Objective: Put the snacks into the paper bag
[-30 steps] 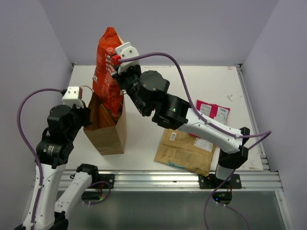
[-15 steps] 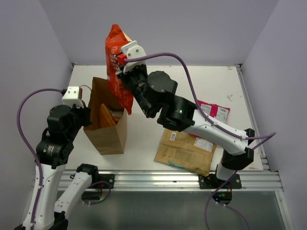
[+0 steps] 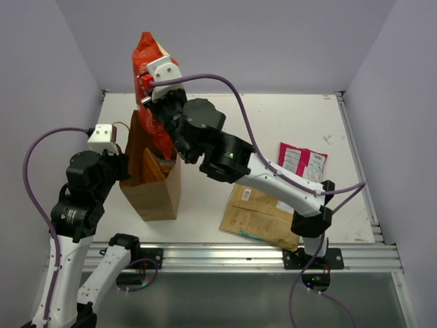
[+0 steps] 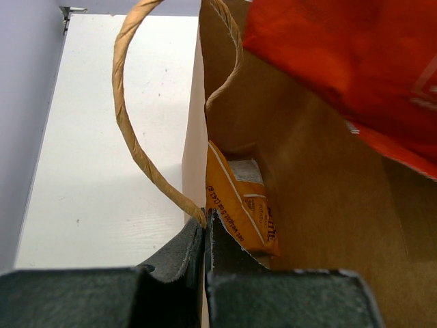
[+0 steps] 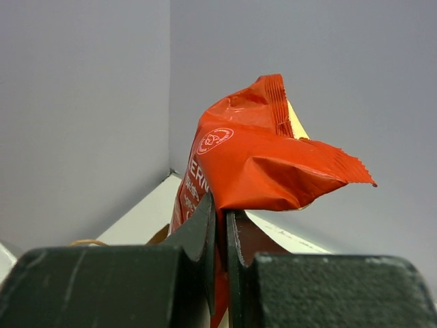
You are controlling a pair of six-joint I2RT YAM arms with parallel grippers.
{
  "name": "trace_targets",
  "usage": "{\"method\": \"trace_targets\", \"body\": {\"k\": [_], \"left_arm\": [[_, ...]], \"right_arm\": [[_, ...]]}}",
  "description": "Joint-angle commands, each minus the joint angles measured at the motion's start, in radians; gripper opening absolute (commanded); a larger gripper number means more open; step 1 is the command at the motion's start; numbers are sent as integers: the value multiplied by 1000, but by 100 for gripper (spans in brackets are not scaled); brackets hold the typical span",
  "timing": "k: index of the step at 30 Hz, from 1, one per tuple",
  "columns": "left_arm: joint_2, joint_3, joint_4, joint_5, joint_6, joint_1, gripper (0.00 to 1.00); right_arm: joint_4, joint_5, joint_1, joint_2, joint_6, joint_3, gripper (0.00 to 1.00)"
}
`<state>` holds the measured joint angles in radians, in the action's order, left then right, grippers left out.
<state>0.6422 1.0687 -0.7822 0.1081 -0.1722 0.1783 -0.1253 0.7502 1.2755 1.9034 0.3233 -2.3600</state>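
Note:
The brown paper bag stands open at the left of the table. My left gripper is shut on the bag's left rim, next to a twine handle. The orange packet lies inside the bag. My right gripper is shut on the red packet and holds it upright over the bag's mouth, its lower end hanging into the opening. The magenta packet and the large tan packet lie flat on the table to the right.
The white table is bounded by grey walls at the back and left. A metal rail runs along the near edge. My right arm stretches across the table's middle above the tan packet.
My right gripper has swung the red packet left, from over the bag's right edge to over its mouth. The left gripper and the bag have stayed put.

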Motion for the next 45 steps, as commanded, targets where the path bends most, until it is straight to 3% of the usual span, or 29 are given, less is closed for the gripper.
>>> {"method": "trace_targets", "body": {"k": [1,7,12,13,14,16,17,18,20,22,26,27,29,30,34,38,45], "left_arm": [[-16,20,24,-2,13,7,0],[-18,19,27,1,16,16,0],[-22,14,27,5,14,26,0],[-26,14,27,7,16,24,0],[-27,13,27,7,14,26,0],[-24,13,29,5,16,27,0],[-23,14,29,4,14,27,0],[-22,13,29,4,16,27,0],[-21,16,29,4,16,27,0],[-22,14,29,10,17,27,0],[-21,16,29,15,17,27,0],[-21,17,29,15,19,27,0],[-21,19,29,13,17,27,0],[-21,19,29,13,17,29,0],[-22,17,32,10,19,27,0],[-12,20,34,-2,17,32,0],[-27,19,28,15,17,32,0]], "right_arm": [[33,0,4,92,20,-128,0],[44,21,4,168,13,-137,0],[56,46,4,108,-18,26,0],[64,41,4,68,-30,92,5],[67,32,4,50,-41,122,32],[62,17,4,10,-59,152,53],[46,2,5,3,-61,133,75],[21,-5,7,2,-59,101,87],[-48,-6,19,-19,-24,3,89],[2,32,64,-76,80,1,90],[-23,86,91,-304,97,132,96],[-17,192,90,-341,108,180,98],[24,291,37,-421,117,399,99],[12,328,1,-499,79,479,99],[-325,208,-259,-633,-443,869,99],[-379,152,-489,-595,-592,1077,99],[-389,106,-643,-376,-740,1144,99]]}}
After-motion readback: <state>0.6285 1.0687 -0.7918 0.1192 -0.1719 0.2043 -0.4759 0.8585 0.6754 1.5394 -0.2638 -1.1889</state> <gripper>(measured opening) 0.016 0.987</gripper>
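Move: The right hand already holds the red snack pack above the paper bag; the bag's mouth lies about 25 cm below that hand, some 6 cm to its left and roughly level fore and aft. The orange pack leans inside, about 42 cm below, 8 cm left and 2 cm back. On the open table, 54 cm down, the pink pack lies 39 cm right and 1 cm ahead. From the left hand, pinching the bag's left rim, the mouth is about 7 cm right and 4 cm ahead. Still pinching the red pack, the right hand lowers it about 13 cm into the bag while shifting some 7 cm left, then opens wide and lets go. It backs up and out, sweeps roughly 35 cm right, and drops forward towards the pink pack, fingers tipping down and swinging clockwise, each about 40 degrees. The left hand keeps its pinch on the rim. ##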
